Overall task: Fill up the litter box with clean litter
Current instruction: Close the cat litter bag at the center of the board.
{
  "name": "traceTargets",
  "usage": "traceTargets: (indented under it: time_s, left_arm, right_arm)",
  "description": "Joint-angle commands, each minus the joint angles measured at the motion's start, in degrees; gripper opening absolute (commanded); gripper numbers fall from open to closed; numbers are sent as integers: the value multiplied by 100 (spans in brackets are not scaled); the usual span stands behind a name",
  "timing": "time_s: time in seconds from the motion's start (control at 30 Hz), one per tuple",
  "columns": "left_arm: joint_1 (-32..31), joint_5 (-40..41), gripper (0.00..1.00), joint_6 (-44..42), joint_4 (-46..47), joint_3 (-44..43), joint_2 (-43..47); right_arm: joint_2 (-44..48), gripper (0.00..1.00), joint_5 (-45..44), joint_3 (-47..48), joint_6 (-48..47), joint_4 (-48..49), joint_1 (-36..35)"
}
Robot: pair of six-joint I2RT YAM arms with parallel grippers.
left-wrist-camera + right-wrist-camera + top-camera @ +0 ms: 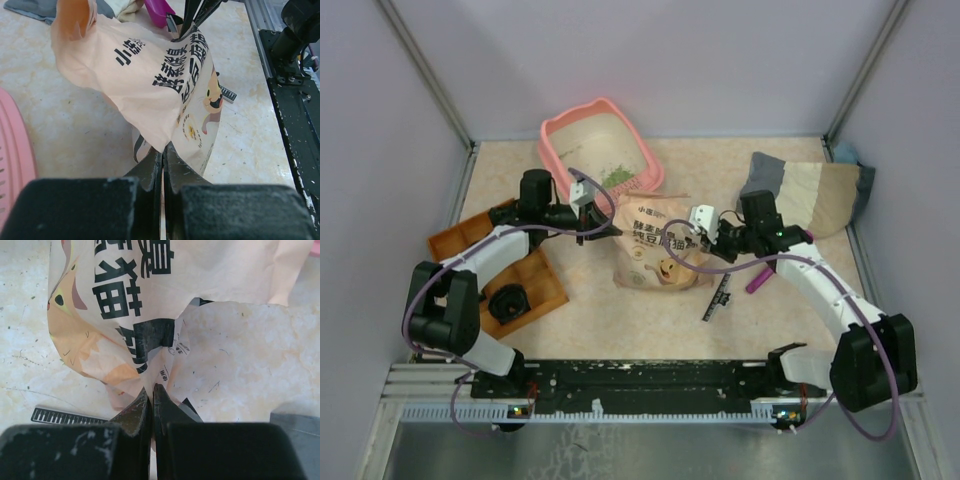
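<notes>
The salmon-pink litter box (560, 138) stands at the back left, and a small patch of green clean litter (617, 177) lies inside near its right wall. A beige printed paper bag (655, 243) hangs between both arms in front of the box. My left gripper (610, 230) is shut on the bag's left edge; its wrist view shows the paper bag (150, 75) pinched at the left gripper (164, 149). My right gripper (692, 240) is shut on the bag's right edge, and the paper bag (125, 290) runs into the right gripper (152, 389).
An orange compartmented tray (490, 262) with a black round part lies under the left arm. A magenta scoop (760, 281) and a black ruler (718, 297) lie by the right arm. A folded cloth (810, 190) sits at the back right. The pink box rim (12, 150) is beside the left gripper.
</notes>
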State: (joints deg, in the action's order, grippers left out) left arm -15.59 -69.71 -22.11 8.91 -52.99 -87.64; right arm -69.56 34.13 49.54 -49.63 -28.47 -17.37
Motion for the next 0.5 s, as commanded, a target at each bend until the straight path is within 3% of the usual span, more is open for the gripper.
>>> traceTargets:
  time_s: [0.0,0.07,0.1,0.2,0.27,0.37,0.47]
  left_arm:
    - [224,48,0,85,152,-50,303]
    - [224,-29,0,22,31,-80,365]
    - [224,-117,6,-100,-80,-98,423]
    - [202,-349,36,-282,186,67,758]
    - [158,-277,48,-264,674,278,1004]
    - [125,-519,53,-802,639,301,1186]
    - [-57,-556,55,-1935,-311,-148,1028]
  right_arm:
    - [358,0,-790,370,-263,-1040,137]
    - [468,0,-589,318,-374,-949,130]
    - [503,0,-568,281,-381,-891,95]
    - [516,0,-440,266,-403,-852,58]
    - [490,0,-413,260,-399,-779,61]
    - [441,0,-301,251,-434,-774,49]
    - [525,0,-170,138,-536,-677,32]
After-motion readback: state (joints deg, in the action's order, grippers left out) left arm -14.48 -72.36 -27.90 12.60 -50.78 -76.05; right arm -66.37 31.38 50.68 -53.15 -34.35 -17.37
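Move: My left hand still pinches the left edge of the cat litter bag, whose middle lies about 9 cm to its right, 2 cm back and 5 cm lower. From that hand the litter box stands some 14 cm ahead and 3 cm left, and the wooden tray about 23 cm left and 8 cm back, both far below. My right hand holds the other edge, the bag's middle about 8 cm to its left, level ahead, 4 cm down; the ruler lies 10 cm back and 2 cm right of that hand. I open my left fingers to about half, let go of the bag's left edge and rise about 6 cm clear of it, easing back some 2 cm and rolling the hand about 20 degrees with its forward side going up. My right hand keeps its pinch on the right edge, shifting a couple of centimetres right, slightly up and back, then holding still. ##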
